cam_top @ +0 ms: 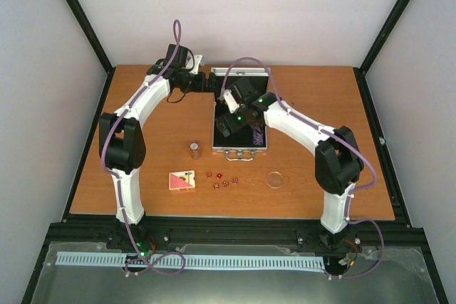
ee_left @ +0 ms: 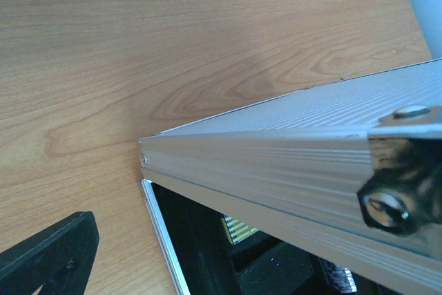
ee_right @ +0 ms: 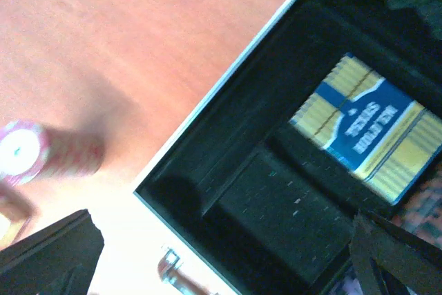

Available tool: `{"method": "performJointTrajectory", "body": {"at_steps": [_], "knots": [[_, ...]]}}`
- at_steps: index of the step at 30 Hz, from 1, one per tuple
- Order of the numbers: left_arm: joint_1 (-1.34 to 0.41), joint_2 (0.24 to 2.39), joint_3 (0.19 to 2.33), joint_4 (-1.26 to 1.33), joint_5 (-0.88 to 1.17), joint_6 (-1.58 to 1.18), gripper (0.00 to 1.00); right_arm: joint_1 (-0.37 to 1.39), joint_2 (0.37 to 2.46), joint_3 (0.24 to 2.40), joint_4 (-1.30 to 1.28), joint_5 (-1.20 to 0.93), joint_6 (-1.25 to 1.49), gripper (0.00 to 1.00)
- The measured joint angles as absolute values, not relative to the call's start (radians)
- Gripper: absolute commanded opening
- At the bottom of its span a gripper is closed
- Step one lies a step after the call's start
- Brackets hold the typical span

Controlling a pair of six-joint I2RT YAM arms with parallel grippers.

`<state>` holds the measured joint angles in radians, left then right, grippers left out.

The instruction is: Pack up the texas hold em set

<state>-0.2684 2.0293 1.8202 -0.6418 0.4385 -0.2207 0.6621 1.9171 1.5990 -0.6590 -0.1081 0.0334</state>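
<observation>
The silver case (cam_top: 242, 149) lies open at mid-table with its lid (cam_top: 239, 75) standing up at the back. My left gripper (cam_top: 208, 82) is at the lid's left corner, open. In the left wrist view the ribbed lid (ee_left: 297, 157) runs between the fingers, and the right finger (ee_left: 400, 191) rests against it. My right gripper (cam_top: 226, 124) hovers open over the black lining (ee_right: 276, 205), holding nothing. A yellow-and-blue card deck (ee_right: 366, 132) sits in the case. On the table lie a chip stack (cam_top: 194, 149), a second deck (cam_top: 182, 180), red dice (cam_top: 221, 179) and a clear disc (cam_top: 275, 179).
The case handle (cam_top: 241, 154) faces the near edge. Black frame posts (cam_top: 82, 26) and white walls close in the table on three sides. Purple cables loop above both arms.
</observation>
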Motion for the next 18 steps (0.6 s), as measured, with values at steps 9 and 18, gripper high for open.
{"method": "performJointTrajectory", "body": {"at_steps": [9, 18], "knots": [[-0.268, 2.029, 1.825, -0.655, 0.446, -0.221, 1.0, 0.829, 1.739, 1.451, -0.734, -0.193, -0.072, 1.0], [-0.268, 2.027, 1.83, -0.684, 0.485, -0.22, 1.0, 1.003, 1.808, 1.529, -0.8, -0.304, -0.211, 0.98]]}}
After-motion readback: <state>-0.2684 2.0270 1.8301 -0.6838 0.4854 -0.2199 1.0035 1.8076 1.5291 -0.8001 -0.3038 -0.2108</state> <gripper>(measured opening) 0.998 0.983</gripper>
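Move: The deck of playing cards lies about 17 cm back and 16 cm to the left of the right hand, some 13 cm below it. Neighbours, counted from that hand and lying about as low: the red dice some 16 cm back and 2 cm left, the chip stack about 7 cm back and 12 cm left, the open case's middle roughly 2 cm ahead and 4 cm right. From the left hand the deck is about 29 cm back, 6 cm left and 17 cm lower. Back towards the base and then increasingly to the left, the right hand swings quickly out from over the open case towards the deck of playing cards, about 18 cm back and 8 cm left. It stays high, rising a couple of centimetres before starting to sink, turns some 35 degrees counter-clockwise, and keeps its fingers wide open and empty. ##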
